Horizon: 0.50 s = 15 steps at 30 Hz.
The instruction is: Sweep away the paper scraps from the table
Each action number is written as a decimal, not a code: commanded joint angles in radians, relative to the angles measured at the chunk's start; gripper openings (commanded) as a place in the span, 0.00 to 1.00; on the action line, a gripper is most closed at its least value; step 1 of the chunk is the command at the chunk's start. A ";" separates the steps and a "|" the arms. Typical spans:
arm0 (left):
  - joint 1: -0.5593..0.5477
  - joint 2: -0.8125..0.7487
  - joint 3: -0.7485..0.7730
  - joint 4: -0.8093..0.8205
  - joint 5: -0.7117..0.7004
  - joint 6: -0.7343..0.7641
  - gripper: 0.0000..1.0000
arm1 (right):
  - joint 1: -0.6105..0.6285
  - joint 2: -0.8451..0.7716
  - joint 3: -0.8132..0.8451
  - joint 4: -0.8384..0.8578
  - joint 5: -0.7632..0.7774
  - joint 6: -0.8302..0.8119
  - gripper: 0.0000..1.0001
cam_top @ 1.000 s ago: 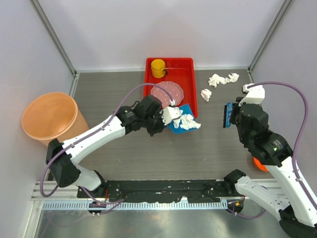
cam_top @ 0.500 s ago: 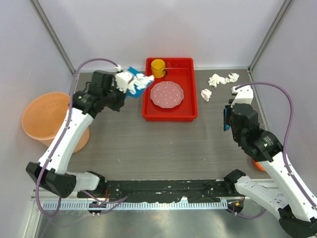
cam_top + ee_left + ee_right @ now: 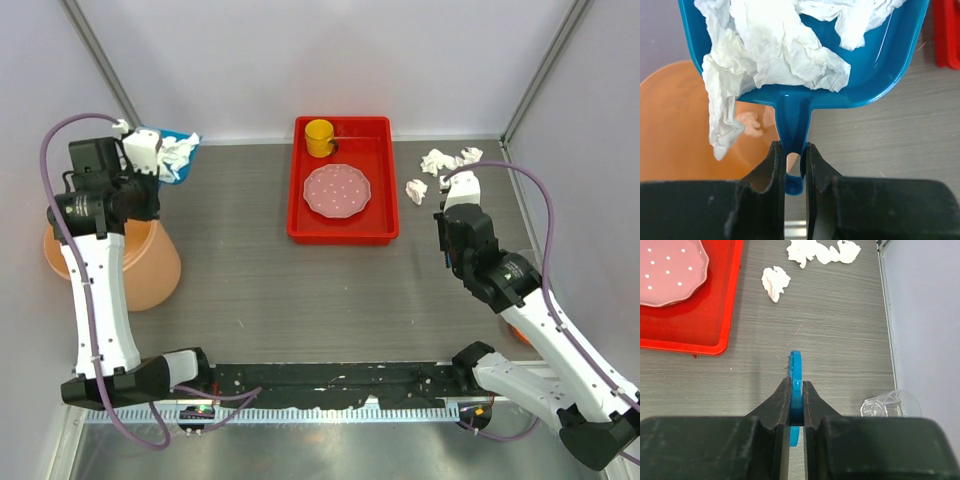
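My left gripper is shut on the handle of a blue dustpan, held high at the back left beside the orange bin. Crumpled paper scraps fill the pan, and one hangs over its edge above the bin's mouth. My right gripper is shut on a blue brush, seen edge-on, above the table right of the red tray. Three paper scraps lie on the table at the back right, ahead of the brush; in the right wrist view they show as a single wad and a joined cluster.
The red tray holds a pink dotted plate and a yellow cup. A clear plastic cup lies by the right wall. White walls and metal rails border the table.
My left arm has swung the loaded dustpan from beside the red tray up and across to the far left, by the orange bin. The right gripper with the brush has shifted slightly toward the scraps.
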<state>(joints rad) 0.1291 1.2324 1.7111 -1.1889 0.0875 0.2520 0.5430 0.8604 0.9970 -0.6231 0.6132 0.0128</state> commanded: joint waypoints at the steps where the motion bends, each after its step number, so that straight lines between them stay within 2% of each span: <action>1: 0.107 -0.001 0.054 -0.086 0.076 0.079 0.00 | 0.002 0.003 -0.011 0.063 -0.003 -0.037 0.01; 15: 0.510 -0.010 0.032 -0.173 0.202 0.282 0.00 | -0.023 0.014 -0.041 0.091 -0.030 -0.063 0.01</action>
<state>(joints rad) 0.5488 1.2346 1.7390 -1.3380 0.2386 0.4431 0.5282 0.8707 0.9600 -0.5903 0.5941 -0.0303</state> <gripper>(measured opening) 0.158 0.146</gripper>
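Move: The orange bucket's middle lies some 12 cm to the left of the left hand and about 8 cm back, roughly 22 cm below it. That hand already holds the blue dustpan by its handle, with the paper scraps in the pan about 11 cm ahead, 1 cm to the right and 6 cm lower. From the right hand, which holds the brush, the bucket is some 70 cm to the left, about 6 cm back and 16 cm down. Leftward and back in one steady, nearly level sweep, the left hand carries the loaded dustpan in over the orange bucket, about 8 cm left and 5 cm back. The wrist turns some 10 degrees counter-clockwise and tips slightly further down, while the fingers keep their hold on the handle. ##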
